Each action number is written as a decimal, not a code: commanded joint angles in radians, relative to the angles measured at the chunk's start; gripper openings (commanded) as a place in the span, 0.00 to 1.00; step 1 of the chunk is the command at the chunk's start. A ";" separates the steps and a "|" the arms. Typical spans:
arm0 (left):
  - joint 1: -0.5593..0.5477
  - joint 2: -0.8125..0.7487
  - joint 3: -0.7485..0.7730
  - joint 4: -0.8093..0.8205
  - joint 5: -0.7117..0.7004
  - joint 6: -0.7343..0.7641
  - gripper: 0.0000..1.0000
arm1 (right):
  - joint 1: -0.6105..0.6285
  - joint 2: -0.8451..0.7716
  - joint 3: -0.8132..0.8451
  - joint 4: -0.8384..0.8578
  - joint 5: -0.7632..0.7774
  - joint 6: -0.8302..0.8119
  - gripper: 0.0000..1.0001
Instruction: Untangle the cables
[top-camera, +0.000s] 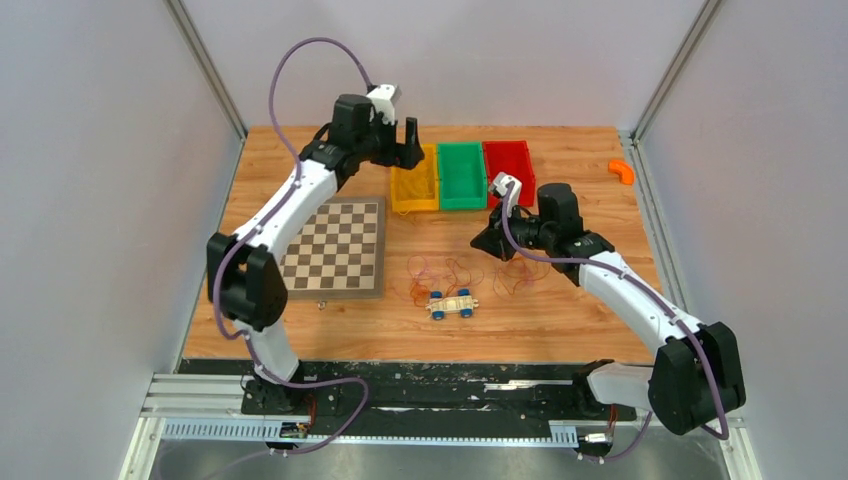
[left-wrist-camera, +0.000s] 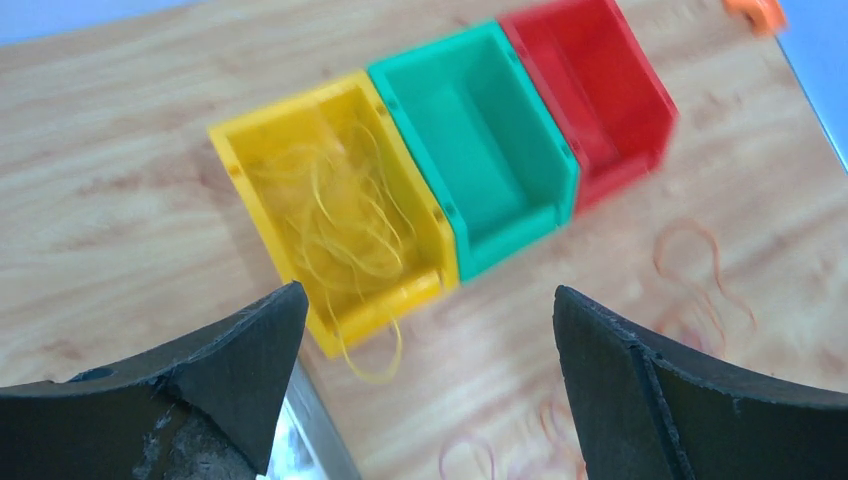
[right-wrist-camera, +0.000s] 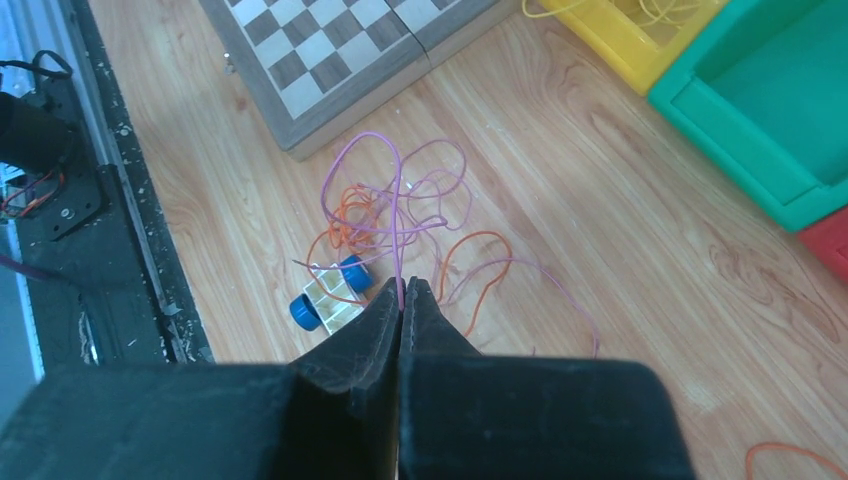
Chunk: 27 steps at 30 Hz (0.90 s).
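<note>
Thin yellow cables (left-wrist-camera: 345, 215) lie curled inside the yellow bin (left-wrist-camera: 390, 300), one loop (left-wrist-camera: 375, 365) hanging over its front wall. My left gripper (left-wrist-camera: 430, 310) hovers above that bin, open, nothing between its fingers. On the table a tangle of thin pink and orange cables (right-wrist-camera: 400, 200) lies beside a small toy car (right-wrist-camera: 325, 295). My right gripper (right-wrist-camera: 402, 290) is shut on a pink cable that rises from the tangle. In the top view the left gripper (top-camera: 410, 145) is at the yellow bin and the right gripper (top-camera: 487, 245) is over the cables (top-camera: 440, 272).
A green bin (top-camera: 461, 178) and a red bin (top-camera: 508, 160) stand right of the yellow one. A chessboard (top-camera: 335, 248) lies at left. More orange loops (top-camera: 520, 275) lie under the right arm. An orange piece (top-camera: 621, 171) sits at the back right.
</note>
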 joint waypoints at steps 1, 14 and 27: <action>0.021 -0.209 -0.210 0.034 0.307 0.170 1.00 | -0.006 -0.036 0.087 -0.073 -0.077 -0.048 0.00; 0.020 -0.616 -0.817 0.469 0.866 0.120 1.00 | -0.007 -0.024 0.560 -0.045 -0.210 0.088 0.00; -0.192 -0.348 -0.693 0.741 0.811 0.031 0.97 | 0.015 0.115 0.925 0.058 -0.221 0.291 0.00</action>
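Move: The left hand, open, has the cable tangle about 19 cm back, 9 cm to its right and 24 cm below; the yellow bin lies some 7 cm ahead and 2 cm right, the toy car about 25 cm back and 11 cm right. The right hand already pinches a pink-purple cable; from it the tangle lies 2 cm ahead, 5 cm left and 16 cm down, the toy car 5 cm back and 3 cm left. Keeping its shut-finger pinch on the pink-purple cable, the right hand hauls it some 30 cm up above the tangle, fingers tilting from downward towards level. The left hand, touching nothing, swings back about 24 cm from the yellow bin, then also right about 9 cm, at nearly constant height, turning some 55 degrees clockwise with fingers wide open, to over the tangle area. ##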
